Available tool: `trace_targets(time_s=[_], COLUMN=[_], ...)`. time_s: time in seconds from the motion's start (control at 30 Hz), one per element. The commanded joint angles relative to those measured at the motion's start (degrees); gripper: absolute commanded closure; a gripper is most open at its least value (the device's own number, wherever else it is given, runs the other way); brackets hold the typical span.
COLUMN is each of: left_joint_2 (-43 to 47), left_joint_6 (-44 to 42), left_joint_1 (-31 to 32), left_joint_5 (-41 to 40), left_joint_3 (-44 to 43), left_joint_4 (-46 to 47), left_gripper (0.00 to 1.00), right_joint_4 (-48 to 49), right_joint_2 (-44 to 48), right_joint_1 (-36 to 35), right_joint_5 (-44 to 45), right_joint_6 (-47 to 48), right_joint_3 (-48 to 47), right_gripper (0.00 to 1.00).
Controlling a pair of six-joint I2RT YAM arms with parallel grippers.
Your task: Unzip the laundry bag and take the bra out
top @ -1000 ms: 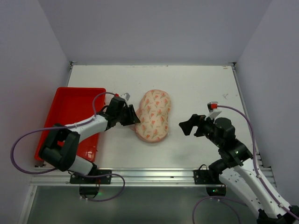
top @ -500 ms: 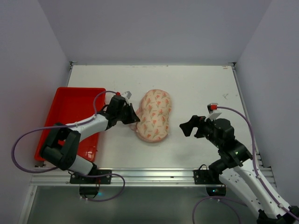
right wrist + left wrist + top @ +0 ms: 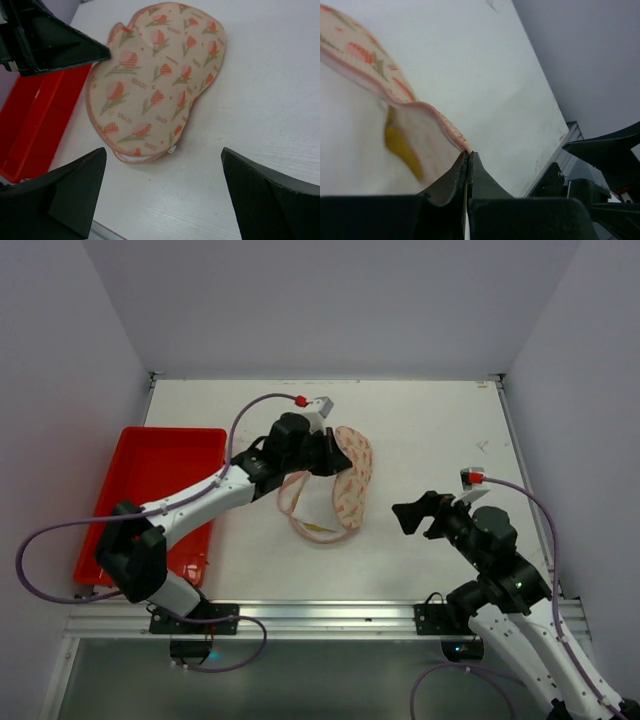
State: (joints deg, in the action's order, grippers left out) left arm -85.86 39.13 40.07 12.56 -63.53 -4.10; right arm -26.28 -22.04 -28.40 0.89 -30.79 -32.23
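Observation:
The laundry bag (image 3: 352, 480) lies mid-table with its printed top flap (image 3: 155, 80) raised on edge, tilted toward the right arm. My left gripper (image 3: 336, 454) is shut on the flap's pink zipper edge (image 3: 451, 131). Under the flap the pale inside of the bag (image 3: 312, 502) shows, with a strip of the mustard-yellow bra (image 3: 401, 146) in it, also visible near the front rim from above (image 3: 321, 530). A small white zipper pull (image 3: 172, 148) hangs at the bag's near end. My right gripper (image 3: 419, 517) stands open to the right of the bag, apart from it and holding nothing (image 3: 162, 195).
A red tray (image 3: 150, 465) sits at the left, beside the left arm. The table's right edge (image 3: 520, 470) and the back wall bound the white surface. A metal rail runs along the near edge below both arm bases.
The left gripper shut on the bag's edge, then rose and swung toward the back right, lifting the top flap open. The right arm shifted slightly right.

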Motion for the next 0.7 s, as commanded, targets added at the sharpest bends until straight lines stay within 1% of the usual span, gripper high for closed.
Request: trace_targets(time_s=[0.0, 0.03, 0.07, 0.1, 0.13, 0.2, 0.23, 0.27, 0.3, 0.4, 0.43, 0.5, 0.53, 0.63, 0.67], left_joint_2=[-6.9, -10.3, -11.9, -14.5, -15.4, -17.0, -17.8, -17.8, -17.4, -15.2, -14.7, -13.2, -12.9, -12.2, -12.3], left_joint_6=[-1.8, -2.2, -2.5, -2.9, -3.8, -4.7, -5.3, -5.5, -5.6, -7.0, -7.3, -8.1, -8.3, -8.4, -8.1], left_joint_1=[6.4, 8.9, 10.1, 11.1, 12.8, 14.1, 14.8, 14.8, 14.9, 14.9, 14.8, 14.7, 14.5, 12.7, 11.7], left_joint_5=[-0.3, 0.4, 0.5, 0.5, 0.5, -0.2, -1.4, -1.9, -2.4, -8.2, -12.1, -18.0, -22.7, -28.6, -28.7], left_joint_3=[-9.0, -12.7, -14.5, -15.9, -18.6, -20.9, -22.6, -23.2, -23.5, -23.8, -23.8, -23.6, -23.4, -20.9, -20.0], left_joint_4=[0.2, -0.4, -0.7, -1.1, -1.9, -2.8, -4.1, -4.4, -4.9, -7.6, -9.9, -12.3, -14.6, -16.7, -16.9], left_gripper=[1.00, 0.96, 0.91, 0.77, 0.71, 0.62, 0.51, 0.45, 0.35, 0.25, 0.24, 0.20, 0.20, 0.19, 0.19], right_joint_4=[-0.6, -2.2, -3.2, -4.4, -6.4, -7.5, -8.4, -8.5, -8.6, -8.8, -8.7, -8.8, -8.8, -8.5, -8.3], right_joint_2=[4.0, 5.9, 6.7, 7.7, 10.1, 12.9, 14.5, 17.5, 19.0, 21.8, 23.3, 22.8, 22.3, 18.4, 17.4], right_joint_1=[-0.1, -0.1, -0.1, -0.1, -0.1, -0.1, -0.1, -0.1, -0.1, -0.1, 0.0, -0.1, -0.1, -0.1, -0.1], right_joint_5=[5.4, 6.5, 7.6, 10.0, 11.4, 14.0, 15.8, 16.4, 17.1, 19.1, 19.5, 19.3, 18.8, 17.6, 16.8], right_joint_6=[-1.6, -2.1, -2.4, -2.9, -3.7, -4.6, -5.9, -6.3, -6.7, -7.6, -7.7, -7.7, -7.8, -8.1, -8.1], right_joint_3=[0.3, 0.1, -0.1, -0.9, -1.1, -1.3, -1.4, -1.3, -1.1, -0.4, -0.3, 0.1, 0.1, 0.0, 0.0], right_gripper=[0.01, 0.01, 0.01, 0.01, 0.01, 0.01, 0.01, 0.01, 0.01, 0.01, 0.01, 0.01, 0.01, 0.01, 0.01])
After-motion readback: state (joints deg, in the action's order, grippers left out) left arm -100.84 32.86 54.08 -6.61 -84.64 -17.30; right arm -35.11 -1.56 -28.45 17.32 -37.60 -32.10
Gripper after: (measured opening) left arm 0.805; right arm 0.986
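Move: The laundry bag's top flap, its edge already pinched and raised in the left hand, is headed for the bare table on the bag's right, centred about 13 cm right of that hand, 2 cm farther out and 17 cm below. The bra in the open bottom half sits some 16 cm below the hand, level fore-and-aft and 4 cm left. From the right hand that bare table is roughly 12 cm ahead, 1 cm left and 18 cm down. The raised flap is swung open to the right and let go: the left hand sweeps about 13 cm right and 5 cm back, its fingers parting early in the sweep and opening wide, then turns back some 5 cm left and forward while rolling its left side up. The right hand, empty and open, draws off right, with some rise and backing, turning clockwise. ##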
